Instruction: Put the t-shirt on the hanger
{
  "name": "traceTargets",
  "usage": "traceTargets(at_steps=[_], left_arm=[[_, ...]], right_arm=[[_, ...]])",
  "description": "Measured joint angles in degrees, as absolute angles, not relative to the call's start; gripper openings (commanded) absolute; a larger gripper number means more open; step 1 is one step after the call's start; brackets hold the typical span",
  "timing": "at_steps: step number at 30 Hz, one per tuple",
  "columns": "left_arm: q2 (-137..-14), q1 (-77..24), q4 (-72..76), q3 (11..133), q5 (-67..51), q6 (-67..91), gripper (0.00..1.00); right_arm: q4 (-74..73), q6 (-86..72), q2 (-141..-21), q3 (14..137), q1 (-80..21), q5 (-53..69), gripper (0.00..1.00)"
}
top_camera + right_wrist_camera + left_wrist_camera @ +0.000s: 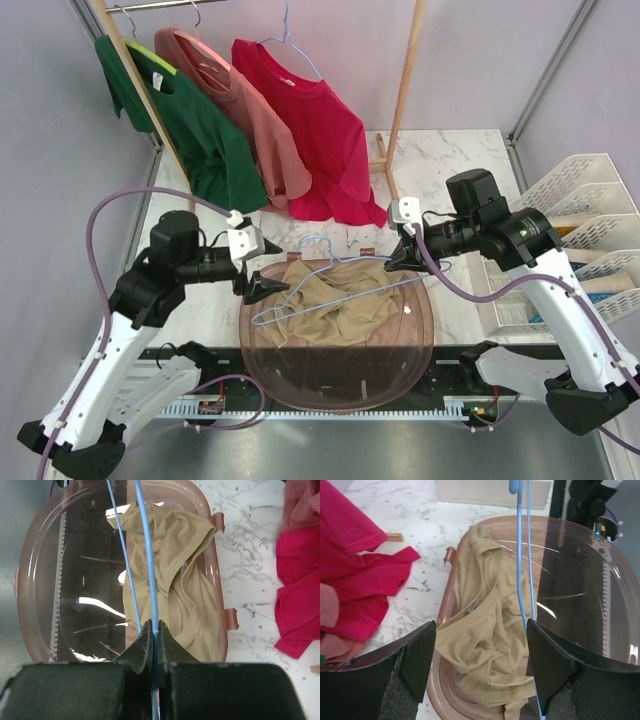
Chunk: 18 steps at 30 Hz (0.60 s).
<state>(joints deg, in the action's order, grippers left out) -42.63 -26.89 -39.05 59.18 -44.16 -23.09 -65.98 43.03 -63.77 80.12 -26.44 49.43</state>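
The tan t-shirt (335, 305) lies crumpled in the far part of a translucent pink tub (405, 365). The light-blue wire hanger (345, 283) hangs slanted over the shirt, its hook (314, 241) pointing away from the arms. My right gripper (402, 256) is shut on the hanger's right end; in the right wrist view the pads (156, 632) pinch the blue wire (148, 555) above the t-shirt (187, 580). My left gripper (262, 288) stands open at the tub's left rim by the hanger's left tip. In its view its jaws (482, 665) frame the t-shirt (480, 635), with the wire (520, 555) next to the right finger.
A wooden rack at the back carries a green shirt (205, 135), a salmon shirt (255, 115) and a red shirt (320, 130) on hangers, reaching down to the marble table (450, 165). White slatted baskets (585, 215) stand at the right edge.
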Motion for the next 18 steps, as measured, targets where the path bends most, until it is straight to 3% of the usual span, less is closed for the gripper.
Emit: traceTargets(at_steps=[7, 10, 11, 13, 14, 15, 17, 18], left_arm=[[-49.39, -28.91, -38.87, 59.07, -49.82, -23.00, 0.70], [-51.35, -30.79, -38.04, 58.46, -51.13, -21.65, 0.55], [-51.51, -31.33, -37.45, 58.11, -51.37, -20.99, 0.37], [-51.55, -32.14, -36.58, 57.45, -51.55, -19.35, 0.09], [-51.55, -32.51, -35.81, 57.04, -51.40, -18.61, 0.02], [-51.55, -32.73, -35.29, 56.75, -51.27, -17.91, 0.02], [-51.72, -32.95, -34.52, 56.40, -50.72, -16.82, 0.02], [-51.83, -32.99, -34.24, 56.38, -50.39, -16.25, 0.02]], right_arm=[[-60.29, 39.22, -62.89, 78.63, -29.10, 48.34, 0.03], [-58.08, 37.67, -62.06, 77.41, -29.58, 47.46, 0.03], [-57.34, 37.19, -61.82, 77.14, -29.76, 47.18, 0.04], [-56.14, 36.38, -61.34, 76.82, -30.15, 46.57, 0.28], [-55.66, 35.79, -61.06, 76.55, -30.24, 46.44, 0.45], [-55.11, 35.18, -60.75, 76.27, -30.28, 46.33, 0.64], [-54.19, 34.11, -60.20, 75.88, -30.39, 46.13, 0.83], [-53.78, 33.65, -59.90, 75.66, -30.46, 45.93, 0.87]])
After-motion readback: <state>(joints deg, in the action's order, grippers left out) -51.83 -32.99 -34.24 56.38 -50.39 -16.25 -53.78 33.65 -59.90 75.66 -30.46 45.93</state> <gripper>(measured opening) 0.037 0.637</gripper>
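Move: The left hand waits open beside the hanger that the right fingers hold at its right part. The hanger's left shoulder lies roughly 4 cm to the left hand's right, 3 cm back and 3 cm lower; the hook about 7 cm right and 5 cm ahead, also 3 cm lower. The T-shirt heap sits some 7 cm right, 5 cm ahead and 23 cm below. From the right hand, that shoulder is about 15 cm left, 4 cm back and 3 cm below. Rightward and down by about 5 cm, drawing slightly back, the left hand goes in over the hanger's left shoulder, rolling some 15 degrees on the way, and shuts its fingers on the blue wire. The right hand meanwhile drifts about 1.5 cm left, rises a little and, as the left closes, opens its fingers around the wire to let go. ##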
